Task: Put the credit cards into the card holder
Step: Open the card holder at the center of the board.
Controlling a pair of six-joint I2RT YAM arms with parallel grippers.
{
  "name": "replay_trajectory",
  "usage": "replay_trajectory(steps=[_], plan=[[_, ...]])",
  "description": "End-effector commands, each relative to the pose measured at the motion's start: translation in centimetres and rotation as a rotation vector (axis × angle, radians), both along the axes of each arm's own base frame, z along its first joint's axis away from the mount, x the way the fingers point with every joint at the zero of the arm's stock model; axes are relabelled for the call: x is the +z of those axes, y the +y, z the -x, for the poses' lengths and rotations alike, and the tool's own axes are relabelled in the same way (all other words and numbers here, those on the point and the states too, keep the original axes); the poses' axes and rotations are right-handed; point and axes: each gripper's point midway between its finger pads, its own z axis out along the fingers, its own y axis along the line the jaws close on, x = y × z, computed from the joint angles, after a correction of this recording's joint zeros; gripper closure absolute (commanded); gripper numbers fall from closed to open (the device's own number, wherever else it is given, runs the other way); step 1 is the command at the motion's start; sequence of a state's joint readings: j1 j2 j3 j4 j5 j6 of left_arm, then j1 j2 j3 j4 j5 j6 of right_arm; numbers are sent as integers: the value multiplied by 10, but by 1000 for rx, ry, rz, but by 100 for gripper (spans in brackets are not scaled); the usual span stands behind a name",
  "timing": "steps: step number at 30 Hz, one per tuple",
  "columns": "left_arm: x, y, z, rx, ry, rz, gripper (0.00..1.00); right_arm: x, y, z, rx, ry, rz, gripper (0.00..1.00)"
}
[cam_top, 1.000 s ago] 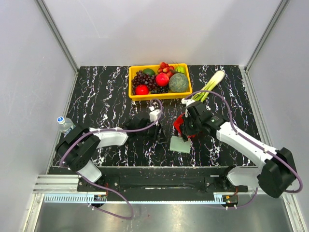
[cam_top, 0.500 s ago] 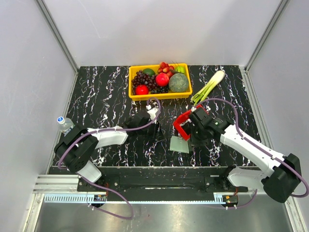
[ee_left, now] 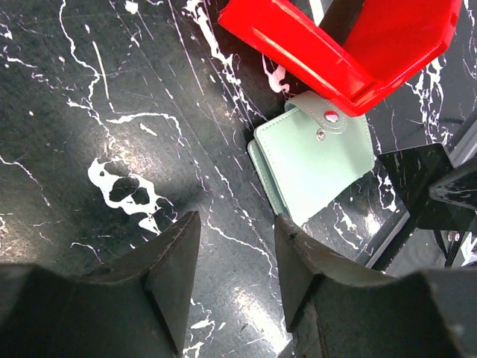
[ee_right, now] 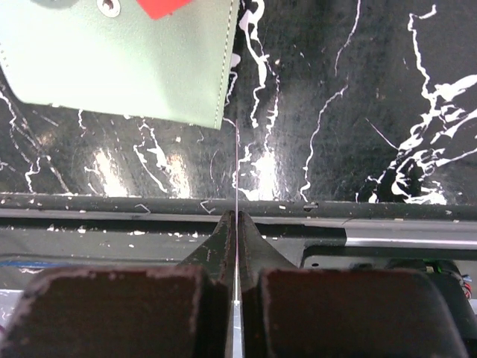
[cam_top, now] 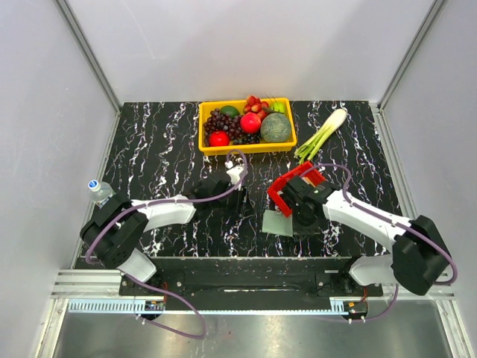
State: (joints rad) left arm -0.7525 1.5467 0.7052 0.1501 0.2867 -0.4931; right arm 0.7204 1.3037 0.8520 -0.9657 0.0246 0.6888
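Observation:
The closed grey-green card holder (cam_top: 276, 222) lies flat near the table's front edge, its snap tab (ee_left: 326, 118) tucked under the red basket's rim. My right gripper (ee_right: 236, 221) is shut on one credit card (ee_right: 236, 168), seen edge-on as a thin upright line. That card hangs just right of the card holder's (ee_right: 127, 63) near corner. In the top view my right gripper (cam_top: 306, 217) is just right of the holder. My left gripper (ee_left: 235, 227) stands open and empty over bare table, left of the card holder (ee_left: 317, 165). Other cards show in the red basket.
A tilted red basket (cam_top: 293, 186) leans just behind the holder. A yellow tray of fruit (cam_top: 247, 124) sits at the back, with a leek (cam_top: 322, 133) to its right. A small water bottle (cam_top: 99, 191) stands at the left edge.
My right arm has swung toward the front edge with the card, uncovering the red basket. The left jaws have opened slightly; that arm has barely moved.

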Motion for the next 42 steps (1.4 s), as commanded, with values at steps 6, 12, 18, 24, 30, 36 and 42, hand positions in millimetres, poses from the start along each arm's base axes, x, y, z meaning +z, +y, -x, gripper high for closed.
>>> replay_trajectory(steps=[6, 12, 18, 24, 30, 36, 42], plan=[[17, 8, -1, 32, -61, 32, 41, -12, 23, -21, 66, -69, -53, 100], [17, 19, -4, 106, -59, 44, 33, -13, 52, -28, 151, -75, -120, 100], [21, 40, -8, 213, -69, 59, 28, -10, 107, -38, 245, -115, -208, 100], [24, 67, -11, 328, -98, 28, 22, -5, 153, -60, 336, -169, -260, 100], [17, 73, -16, 343, -84, -19, 21, 43, 148, -89, 371, -372, -242, 100], [18, 59, -30, 302, -95, -51, 23, 61, 134, -115, 301, -480, -152, 100], [25, 41, -48, 271, -128, -106, 23, 51, 119, -150, 192, -485, -69, 100]])
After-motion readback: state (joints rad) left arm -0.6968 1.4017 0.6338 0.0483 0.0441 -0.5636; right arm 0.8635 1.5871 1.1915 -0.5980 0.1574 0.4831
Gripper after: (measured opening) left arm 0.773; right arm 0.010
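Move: The card holder lies some 6 cm to the right hand's left, 3 cm ahead and 5 cm below; that hand already grips a thin dark card, its plane running fore and aft beside the holder's right rear corner. The red box is about 16 cm straight ahead and 4 cm below. From the left hand the holder is around 9 cm right, 5 cm back and 5 cm below, the red box roughly 15 cm right, 8 cm ahead and 4 cm below. With the face of the gripped card, the right hand pushes the card holder's right rear corner leftwards, first sinking 2 cm, then sweeping about 14 cm left; afterwards it lifts some 6 cm and reaches forward, tipping its fingers outward. The left hand draws about 7 cm left, opening wider and turning counter-clockwise, then starts back right and forward. ##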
